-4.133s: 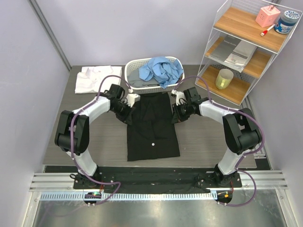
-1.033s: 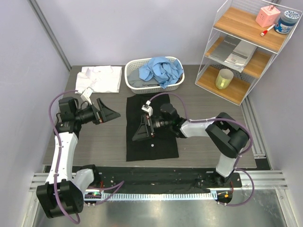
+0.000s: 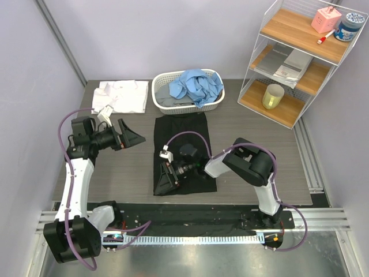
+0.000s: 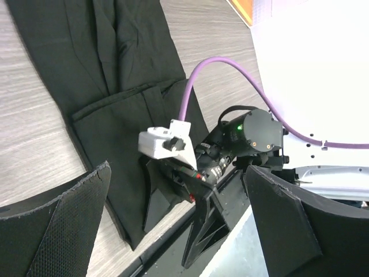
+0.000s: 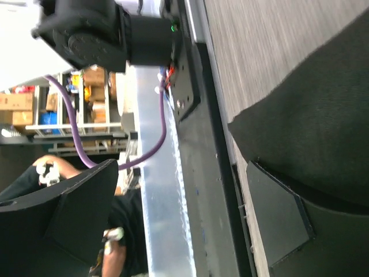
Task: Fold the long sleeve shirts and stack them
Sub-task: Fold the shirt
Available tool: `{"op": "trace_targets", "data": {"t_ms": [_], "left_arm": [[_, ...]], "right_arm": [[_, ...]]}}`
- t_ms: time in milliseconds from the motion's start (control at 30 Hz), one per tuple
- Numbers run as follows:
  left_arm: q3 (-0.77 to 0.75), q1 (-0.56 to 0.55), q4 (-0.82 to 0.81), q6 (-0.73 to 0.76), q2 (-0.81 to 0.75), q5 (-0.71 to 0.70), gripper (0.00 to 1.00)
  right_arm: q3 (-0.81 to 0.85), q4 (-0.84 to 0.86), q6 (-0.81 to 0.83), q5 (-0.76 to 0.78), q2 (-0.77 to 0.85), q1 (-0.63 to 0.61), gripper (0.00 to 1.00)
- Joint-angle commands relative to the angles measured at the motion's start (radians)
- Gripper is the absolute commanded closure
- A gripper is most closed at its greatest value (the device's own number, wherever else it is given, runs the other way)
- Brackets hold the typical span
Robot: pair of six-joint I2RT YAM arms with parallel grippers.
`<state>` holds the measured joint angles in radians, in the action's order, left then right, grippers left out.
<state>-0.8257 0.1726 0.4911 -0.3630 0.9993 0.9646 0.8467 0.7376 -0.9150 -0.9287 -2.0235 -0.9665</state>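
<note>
A black long sleeve shirt [image 3: 187, 144] lies folded into a long rectangle in the middle of the table; it also shows in the left wrist view [image 4: 109, 63] and the right wrist view [image 5: 314, 124]. My right gripper [image 3: 165, 180] is open and low at its near left corner, one finger [image 5: 277, 216] against the cloth edge, nothing held. My left gripper [image 3: 130, 138] hangs open above the bare table left of the shirt, facing the right gripper [image 4: 193, 222]. A white shirt [image 3: 121, 96] lies at the back left. A light blue shirt [image 3: 197, 85] is heaped in the basket.
The white slatted basket [image 3: 163, 92] stands behind the black shirt. A wire shelf [image 3: 288, 109] at the back right holds a yellow cup [image 3: 273, 96], papers and small items. A black strip and metal rail [image 3: 190, 216] run along the near edge.
My right gripper has slid along the black shirt toward the near edge, reaching its front left corner. The left arm has risen. Both grippers have opened.
</note>
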Motion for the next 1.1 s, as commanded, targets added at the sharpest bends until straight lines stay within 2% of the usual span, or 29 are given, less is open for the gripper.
{"op": "trace_targets", "data": {"t_ms": [0,67,100,200,233,300,333,367,433,500,567,700,800,900,967,1067], "left_arm": [[-0.062,0.005,0.013,0.03,0.002,-0.009,0.0],[-0.069,0.007,0.018,0.042,0.004,-0.01,0.0],[-0.072,0.005,0.024,0.045,0.005,-0.009,0.0],[-0.081,0.005,0.024,0.058,0.012,0.013,0.0],[-0.082,0.005,0.024,0.062,0.016,0.016,0.0],[-0.082,0.004,0.029,0.075,0.025,0.016,0.0],[-0.079,0.004,0.027,0.081,0.03,0.016,0.0],[-0.078,0.001,0.018,0.088,0.033,0.017,0.0],[-0.073,-0.007,0.01,0.099,0.039,0.016,0.0],[-0.072,-0.018,-0.003,0.102,0.044,0.005,0.0],[-0.078,-0.028,-0.009,0.101,0.058,-0.003,0.0],[-0.09,-0.035,-0.017,0.11,0.076,-0.01,0.0],[-0.089,-0.035,-0.022,0.113,0.09,-0.015,0.0],[-0.079,-0.038,-0.034,0.111,0.104,-0.021,0.0],[-0.075,-0.041,-0.057,0.107,0.105,-0.02,0.0],[-0.064,-0.045,-0.069,0.105,0.116,-0.014,0.0]], "right_arm": [[-0.02,0.138,-0.066,0.018,-0.034,0.011,0.0],[-0.003,0.117,-0.077,0.005,0.018,0.02,0.0],[-0.001,0.091,-0.071,-0.001,0.093,0.026,0.0],[-0.026,-0.106,0.057,-0.057,0.269,0.074,0.0],[-0.024,-0.33,0.208,-0.094,0.296,0.093,0.0],[-0.002,-0.647,0.45,-0.168,0.351,0.184,0.0],[0.012,-0.999,0.617,-0.186,0.353,0.219,0.0],[0.05,-1.171,0.91,-0.2,0.345,0.292,0.0],[0.087,-1.539,1.216,-0.237,0.301,0.339,0.0],[0.095,-1.555,1.225,-0.317,0.29,0.403,0.0],[0.074,-1.571,1.223,-0.302,0.278,0.41,0.0],[0.018,-1.535,1.147,-0.325,0.264,0.506,0.0],[-0.024,-1.552,1.124,-0.322,0.33,0.519,0.0],[-0.141,-1.307,0.87,-0.208,0.485,0.515,0.0],[-0.153,-1.258,0.849,-0.17,0.5,0.515,0.0],[-0.129,-1.271,0.886,-0.197,0.424,0.515,0.0]]}}
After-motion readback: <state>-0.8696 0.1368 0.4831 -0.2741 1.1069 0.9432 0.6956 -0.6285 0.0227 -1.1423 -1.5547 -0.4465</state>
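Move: The right hand is wide open, with its lower finger on the near left part of the folded black shirt. The shirt's near right corner lies roughly 20 cm to its right, 3 cm back and 4 cm below. The shirt's middle is about 11 cm ahead and 7 cm right, and the laundry basket some 36 cm ahead and 9 cm right. From the idle left hand, that corner lies roughly 28 cm right, 18 cm back and 20 cm below. To the right, about 20 cm in one low arc across the near part of the shirt: the right hand lifts its lower finger off the cloth, rises some 5.5 cm while swinging forward by as much, then comes back and sinks to the shirt's near right corner, ending 2 cm higher than it began. The fingers stay wide open and tip down by roughly 15 degrees; contact at the corner can't be made out. ##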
